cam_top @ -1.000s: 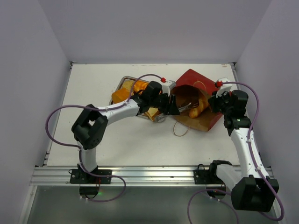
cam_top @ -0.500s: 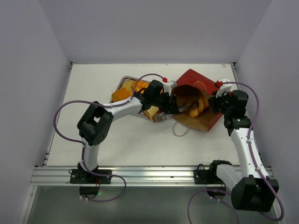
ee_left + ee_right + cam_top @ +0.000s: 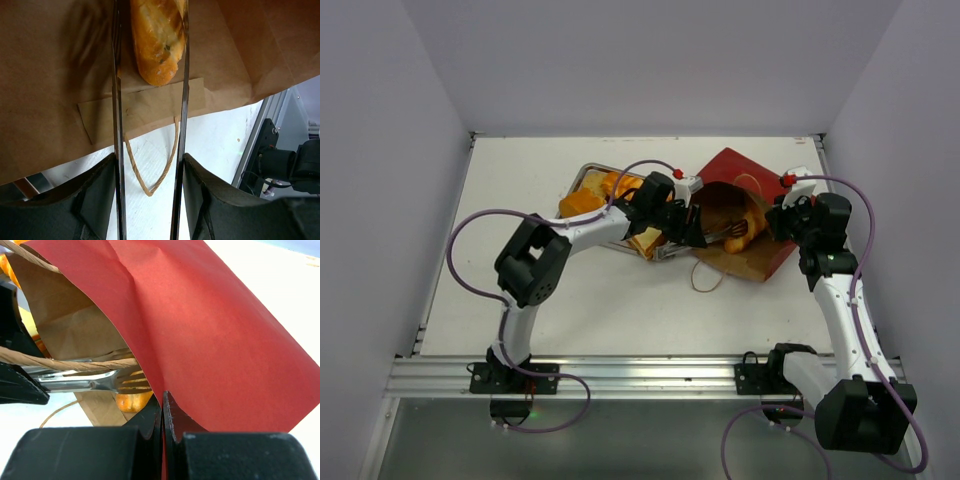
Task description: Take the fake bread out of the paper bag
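Note:
The paper bag (image 3: 735, 170) lies on its side, red outside and brown inside (image 3: 50, 100), with its mouth toward the left arm. My left gripper (image 3: 682, 222) (image 3: 149, 157) holds metal tongs (image 3: 715, 232) (image 3: 100, 382) that reach into the bag. The two tong arms stand on either side of a golden long roll of fake bread (image 3: 157, 45) (image 3: 738, 238) (image 3: 131, 401); whether they pinch it I cannot tell. My right gripper (image 3: 778, 222) (image 3: 162, 400) is shut on the bag's red upper wall (image 3: 215, 330), holding the mouth open.
A metal tray (image 3: 582, 178) left of the bag holds several more orange bread pieces (image 3: 605, 190). A string handle loop (image 3: 705, 280) (image 3: 150, 170) lies on the white table before the bag's mouth. Walls close in on both sides.
My left arm has pushed to the right, its elbow swinging in, and the tongs reach deeper into the bag. The right arm and the bag have not moved.

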You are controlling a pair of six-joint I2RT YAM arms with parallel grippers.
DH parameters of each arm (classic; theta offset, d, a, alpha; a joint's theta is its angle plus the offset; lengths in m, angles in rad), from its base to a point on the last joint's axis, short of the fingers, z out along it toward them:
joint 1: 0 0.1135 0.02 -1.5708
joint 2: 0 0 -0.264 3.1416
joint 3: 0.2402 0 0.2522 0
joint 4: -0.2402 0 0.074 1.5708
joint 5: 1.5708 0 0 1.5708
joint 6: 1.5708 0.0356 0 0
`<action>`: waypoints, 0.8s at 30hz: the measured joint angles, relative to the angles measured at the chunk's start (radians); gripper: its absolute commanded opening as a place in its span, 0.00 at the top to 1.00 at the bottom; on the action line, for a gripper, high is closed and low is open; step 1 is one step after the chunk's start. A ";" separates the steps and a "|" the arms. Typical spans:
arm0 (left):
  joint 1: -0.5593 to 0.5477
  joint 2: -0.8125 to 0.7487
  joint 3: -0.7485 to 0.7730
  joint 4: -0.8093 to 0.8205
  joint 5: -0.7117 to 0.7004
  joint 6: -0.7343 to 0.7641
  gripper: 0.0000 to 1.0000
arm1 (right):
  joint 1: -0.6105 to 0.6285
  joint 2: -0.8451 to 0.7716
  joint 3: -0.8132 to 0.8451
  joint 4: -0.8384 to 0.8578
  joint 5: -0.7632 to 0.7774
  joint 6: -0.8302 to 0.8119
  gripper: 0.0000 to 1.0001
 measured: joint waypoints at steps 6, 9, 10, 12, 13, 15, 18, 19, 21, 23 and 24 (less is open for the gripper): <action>0.000 0.026 0.023 -0.018 0.015 0.003 0.44 | 0.000 0.000 0.000 0.000 0.000 0.000 0.99; 0.000 0.032 0.034 -0.015 0.024 0.002 0.44 | 0.000 0.000 0.000 0.000 0.000 0.000 0.99; 0.000 0.032 0.035 -0.015 0.028 0.000 0.45 | 0.000 0.000 0.000 0.000 0.000 0.000 0.99; 0.000 0.035 0.037 -0.014 0.035 -0.006 0.46 | 0.000 0.000 0.000 0.000 0.000 0.000 0.99; 0.000 0.036 0.037 -0.012 0.040 -0.008 0.46 | 0.000 0.000 0.000 0.000 0.000 0.000 0.99; 0.001 0.039 0.037 -0.012 0.049 -0.015 0.46 | 0.000 0.000 0.000 0.000 0.000 0.000 0.99; 0.001 0.047 0.037 -0.007 0.057 -0.022 0.49 | 0.000 0.000 0.000 0.000 0.000 0.000 0.99; 0.001 0.049 0.037 -0.006 0.059 -0.024 0.52 | 0.000 0.000 0.000 0.000 0.000 0.000 0.99; 0.001 0.051 0.037 -0.006 0.060 -0.032 0.65 | 0.000 0.000 0.000 0.000 0.000 0.000 0.99; 0.001 0.051 0.037 -0.006 0.062 -0.041 0.72 | 0.000 0.000 0.000 0.000 0.000 -0.001 0.99; 0.001 0.051 0.037 -0.002 0.070 -0.042 0.81 | 0.000 0.000 0.000 0.000 0.000 -0.001 0.99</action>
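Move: The left hand holds the tongs inside the paper bag; the bread they reach for lies about 13 cm to its right, 1 cm ahead and some 5 cm lower. The bag's lower handle loop is roughly 10 cm back and 2 cm right, 9 cm down; the sliced bread on the tray is about 12 cm left and 2 cm back, 6 cm below. From the right hand the bread is some 5 cm left, level fore and aft, 14 cm below. The tongs' ends straddle the bread and squeeze in on its sides as the left fingers, steady at first, close them to a little over half their gap near the end. Meanwhile the left hand eases only about 1 cm right, deeper into the bag, sinking and drawing back about half a centimetre. The right hand stays put, still pinching the bag's rim open. ##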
